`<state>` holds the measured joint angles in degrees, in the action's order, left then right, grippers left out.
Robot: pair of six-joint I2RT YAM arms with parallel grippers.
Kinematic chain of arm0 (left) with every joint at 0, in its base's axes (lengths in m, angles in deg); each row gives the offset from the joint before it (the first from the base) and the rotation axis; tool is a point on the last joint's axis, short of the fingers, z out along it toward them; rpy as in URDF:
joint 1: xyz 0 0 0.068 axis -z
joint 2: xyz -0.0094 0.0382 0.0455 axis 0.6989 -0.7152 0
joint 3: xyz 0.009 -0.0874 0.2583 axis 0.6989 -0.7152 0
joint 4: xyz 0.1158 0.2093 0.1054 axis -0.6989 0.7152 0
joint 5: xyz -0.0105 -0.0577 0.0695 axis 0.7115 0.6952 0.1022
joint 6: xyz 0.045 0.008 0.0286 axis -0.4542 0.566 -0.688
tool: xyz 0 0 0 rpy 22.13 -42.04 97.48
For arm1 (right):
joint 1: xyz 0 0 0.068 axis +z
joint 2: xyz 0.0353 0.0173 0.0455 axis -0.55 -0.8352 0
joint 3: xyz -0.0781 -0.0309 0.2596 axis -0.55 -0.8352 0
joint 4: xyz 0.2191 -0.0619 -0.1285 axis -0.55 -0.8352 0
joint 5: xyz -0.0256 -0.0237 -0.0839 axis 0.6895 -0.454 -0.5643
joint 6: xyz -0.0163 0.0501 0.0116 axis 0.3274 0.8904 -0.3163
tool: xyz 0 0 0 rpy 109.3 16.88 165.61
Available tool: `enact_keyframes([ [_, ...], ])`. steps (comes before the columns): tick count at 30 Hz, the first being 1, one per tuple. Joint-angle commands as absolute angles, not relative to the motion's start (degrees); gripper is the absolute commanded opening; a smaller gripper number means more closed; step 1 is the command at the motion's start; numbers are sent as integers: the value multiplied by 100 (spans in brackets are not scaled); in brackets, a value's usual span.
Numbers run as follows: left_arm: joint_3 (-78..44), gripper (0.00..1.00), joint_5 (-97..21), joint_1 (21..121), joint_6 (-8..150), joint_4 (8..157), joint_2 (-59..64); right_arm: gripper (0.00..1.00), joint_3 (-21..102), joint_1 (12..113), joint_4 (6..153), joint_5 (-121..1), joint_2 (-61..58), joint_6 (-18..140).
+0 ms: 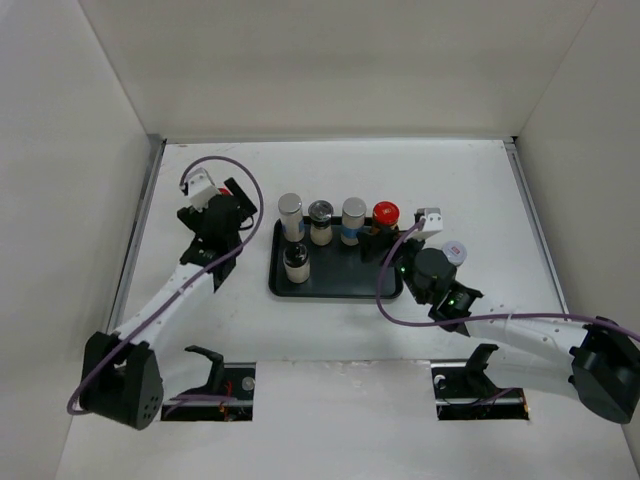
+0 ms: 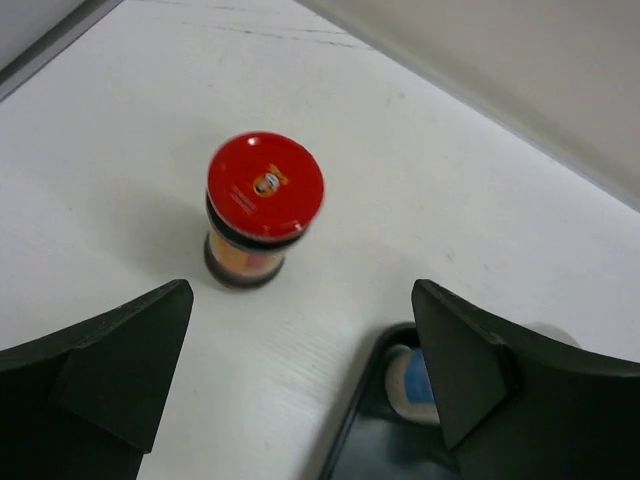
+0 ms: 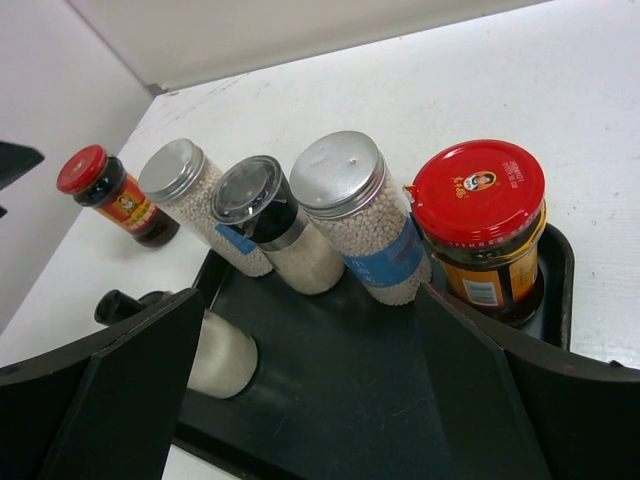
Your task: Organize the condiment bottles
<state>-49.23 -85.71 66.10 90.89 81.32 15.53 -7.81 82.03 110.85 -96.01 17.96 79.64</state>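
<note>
A black tray [image 1: 340,285] holds a back row of condiment bottles: a silver-capped shaker [image 1: 290,207], a glass grinder [image 1: 320,212], a second silver-capped shaker [image 1: 353,209] and a red-capped jar [image 1: 386,212]. Another grinder [image 1: 296,262] stands in front at the tray's left. A second red-capped jar [image 2: 265,187] stands on the table left of the tray, just beyond my open, empty left gripper [image 2: 300,370]. My right gripper [image 3: 310,380] hangs open over the tray's right part, holding nothing. One more bottle [image 1: 455,250] stands off the tray beside my right wrist.
White walls close in the table on the left, back and right. The tray's corner [image 2: 360,420] lies to the right of my left gripper. A purple cable [image 1: 245,180] loops above the left wrist.
</note>
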Motion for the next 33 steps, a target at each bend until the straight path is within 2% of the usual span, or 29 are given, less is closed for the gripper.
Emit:
enact_keyframes([
  [1, -4436, 93, -7587, 6004, 8964, 8167, 1004, 94, -750, 8174, 11425, -9683, 1822, 7946],
  [7, -3970, 93, -7244, 5712, 8735, 7956, 124, 95, -724, 8183, 11417, -9630, 1787, 7937],
  [20, -3749, 88, -7894, 5467, 8507, 7745, -641, 96, -689, 8201, 11417, -9595, 1646, 7920],
  [23, -3723, 80, -7876, 5422, 8498, 7674, -825, 96, -715, 8201, 11452, -9613, 1672, 7911],
  [29, -3793, 56, -7955, 5405, 8472, 7481, -844, 96, -697, 8201, 11452, -9604, 1629, 7902],
  [33, -4056, 41, -8244, 5571, 8410, 7289, -318, 96, -680, 8201, 11417, -9586, 1628, 7902],
])
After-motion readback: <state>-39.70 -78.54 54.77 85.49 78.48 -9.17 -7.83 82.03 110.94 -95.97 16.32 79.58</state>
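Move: The red-lidded jar I want stands about 7 cm ahead of my open left hand, 4 cm to its left and roughly 9 cm lower. On the tray, the nearest silver-capped bottle is about 4 cm ahead and 15 cm to the right, and the small shaker I just set down is some 8 cm back and 16 cm right. From my right hand the jar lies roughly 13 cm ahead and 41 cm left. My left hand sweeps forward and down onto the red-lidded jar, easing left as well, some 8 cm lower and 7 cm farther out, while the fingers tip about 15 degrees more downward. Over the last stretch I close them from wide open until they pinch the jar's sides beneath the lid. ##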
